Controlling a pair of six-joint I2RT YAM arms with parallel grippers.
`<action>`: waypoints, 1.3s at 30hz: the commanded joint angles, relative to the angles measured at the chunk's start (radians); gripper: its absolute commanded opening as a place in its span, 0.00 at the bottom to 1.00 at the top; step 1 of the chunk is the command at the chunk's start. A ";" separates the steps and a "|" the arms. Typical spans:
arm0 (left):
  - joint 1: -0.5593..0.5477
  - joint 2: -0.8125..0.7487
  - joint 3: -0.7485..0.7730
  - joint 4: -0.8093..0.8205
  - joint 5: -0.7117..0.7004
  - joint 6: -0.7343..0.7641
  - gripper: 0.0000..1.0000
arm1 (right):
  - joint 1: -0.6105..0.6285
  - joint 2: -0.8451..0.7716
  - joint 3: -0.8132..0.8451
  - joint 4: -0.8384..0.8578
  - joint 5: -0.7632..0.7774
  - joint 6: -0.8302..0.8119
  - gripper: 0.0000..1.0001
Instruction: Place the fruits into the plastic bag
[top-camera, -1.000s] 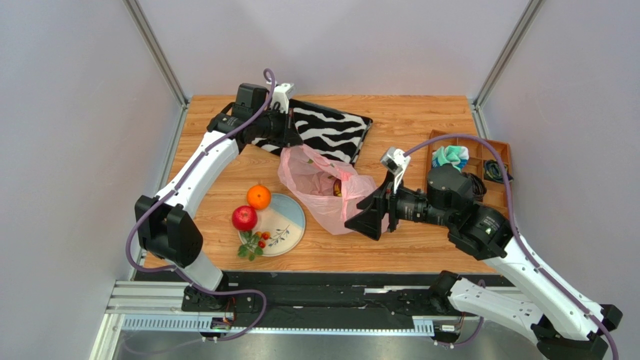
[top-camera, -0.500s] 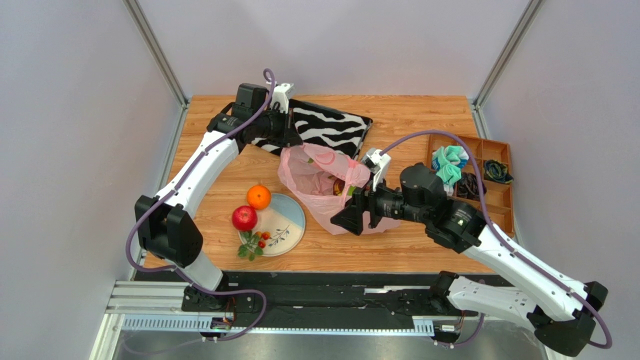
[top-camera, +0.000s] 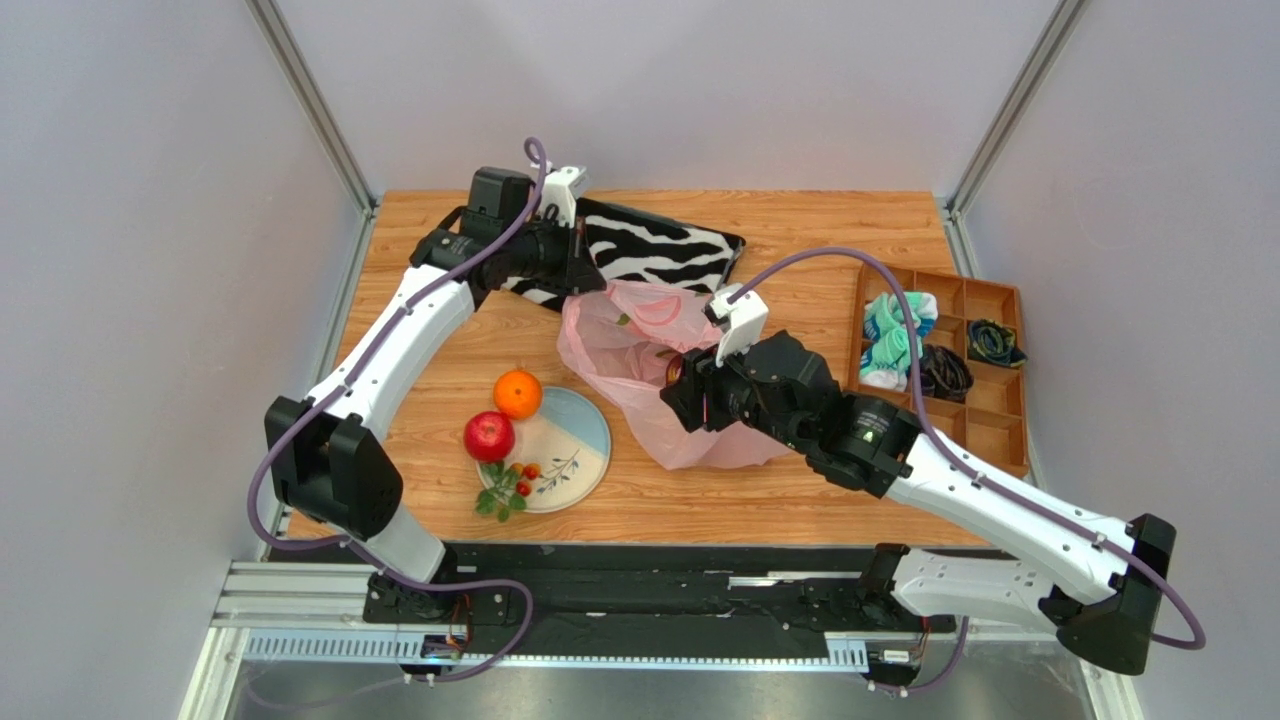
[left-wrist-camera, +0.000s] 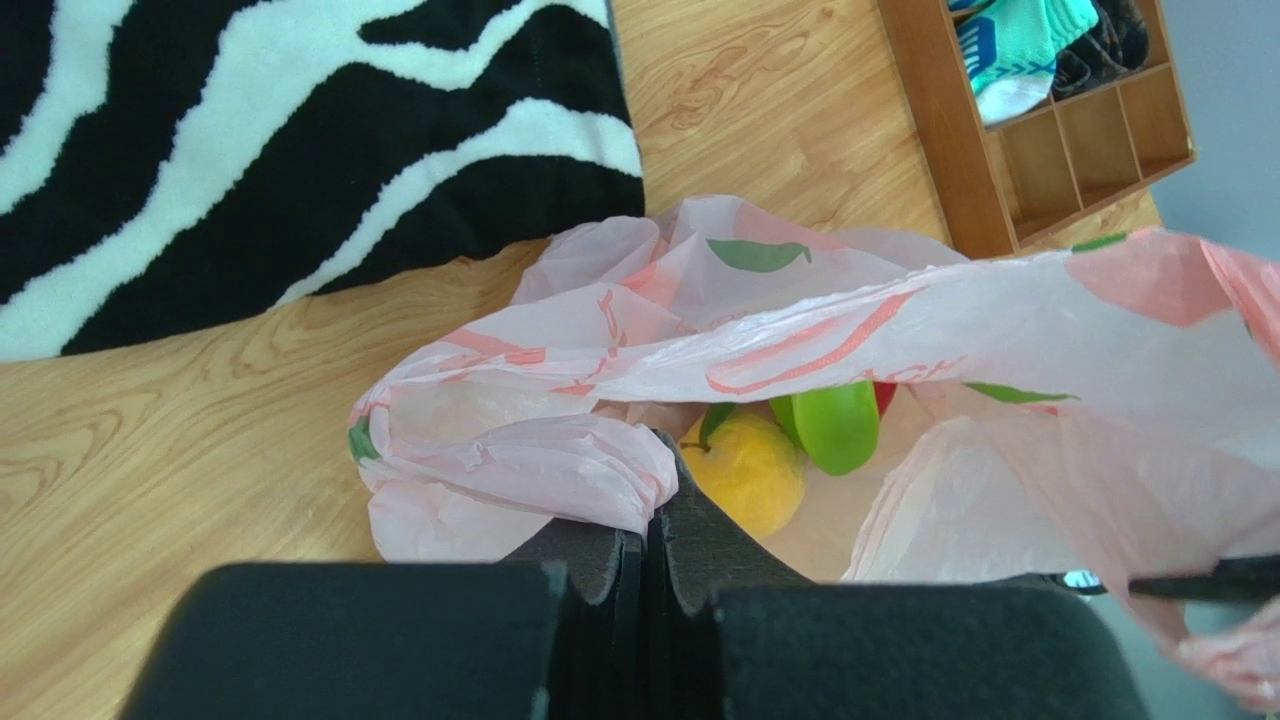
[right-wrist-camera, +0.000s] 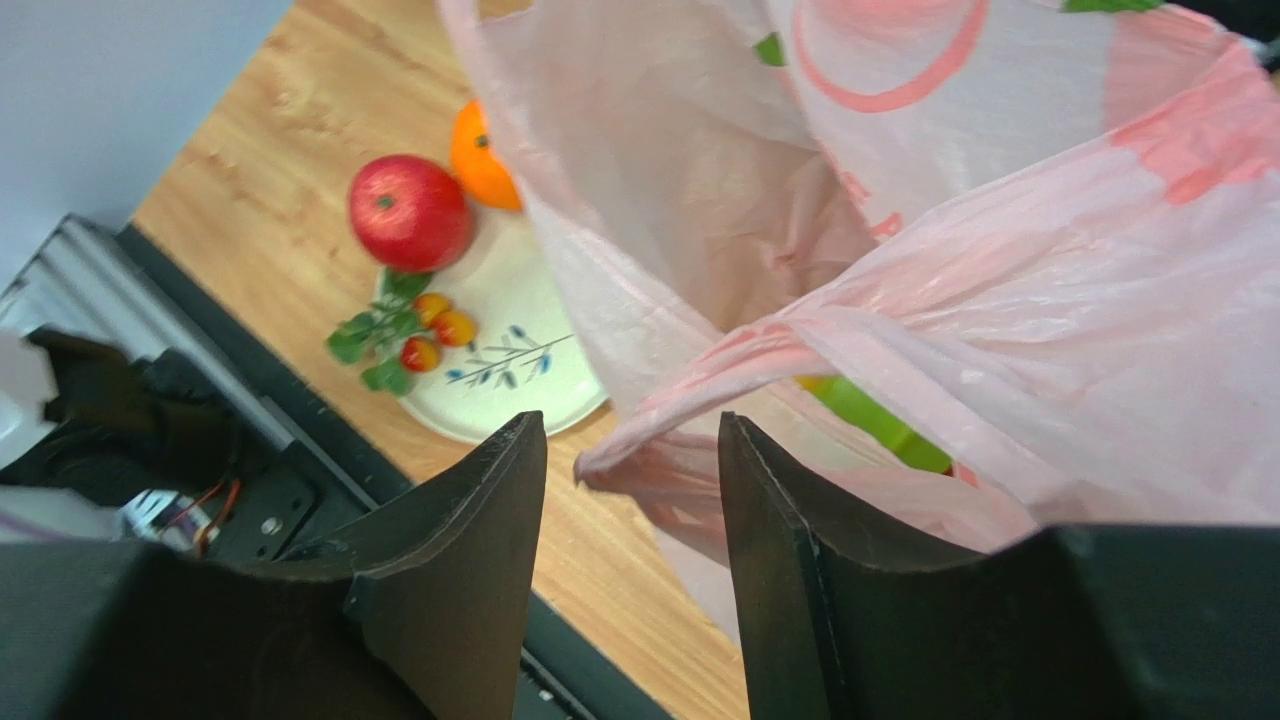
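The pink plastic bag (top-camera: 639, 368) lies open mid-table. My left gripper (top-camera: 579, 293) is shut on its bunched rim (left-wrist-camera: 511, 458), holding the mouth up. Inside the bag are a yellow-orange fruit (left-wrist-camera: 747, 468), a green one (left-wrist-camera: 834, 423) and a bit of a red one (left-wrist-camera: 884, 396). My right gripper (top-camera: 679, 402) is open at the bag's near side, and the tip of a twisted bag handle (right-wrist-camera: 721, 383) reaches just between its fingers (right-wrist-camera: 481, 510), not gripped. The orange (top-camera: 517, 393), the red apple (top-camera: 489, 437) and the berry sprig (top-camera: 508, 488) sit at the blue-and-cream plate (top-camera: 583, 435).
A zebra-striped pouch (top-camera: 661, 255) lies behind the bag. A wooden compartment tray (top-camera: 984, 428) with socks and cables stands at the right edge. The metal rail (top-camera: 601, 600) runs along the near side, and cage posts stand at the back corners.
My right arm has swung left and forward, bringing its open gripper up to the bag's near side. The left arm and the fruits on the plate have not moved.
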 joint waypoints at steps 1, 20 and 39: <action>0.002 -0.061 -0.006 0.036 0.018 0.011 0.00 | 0.004 0.014 0.037 0.021 0.190 -0.009 0.49; -0.002 -0.178 0.011 -0.117 -0.177 0.131 0.80 | 0.005 0.023 0.054 0.011 0.333 -0.063 0.00; 0.089 -0.771 -0.473 0.105 -0.221 0.024 0.89 | 0.000 -0.006 0.027 0.018 0.356 -0.064 0.00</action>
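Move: The left hand still pinches the bag's left rim corner. From it the orange lies about 15 cm back, 13 cm left and 18 cm down; the apple is roughly 21 cm back and 18 cm left, and the plate's middle 24 cm back and 9 cm left. For the half-open right hand, the gathered bag rim lies some 4 cm ahead and 3 cm right at its own height, with the bagged fruits 9 cm ahead, 2 cm right and 17 cm below. Forward and to its right by about 5 cm, the right hand slides onto the gathered rim, turning some 15 degrees clockwise, pinches the plastic shut between its fingers and holds there. The left hand rises slightly and opens wide, letting go of its rim corner, then swings left and back about 14 cm towards the orange and plate, its fingers tilting up a little. ##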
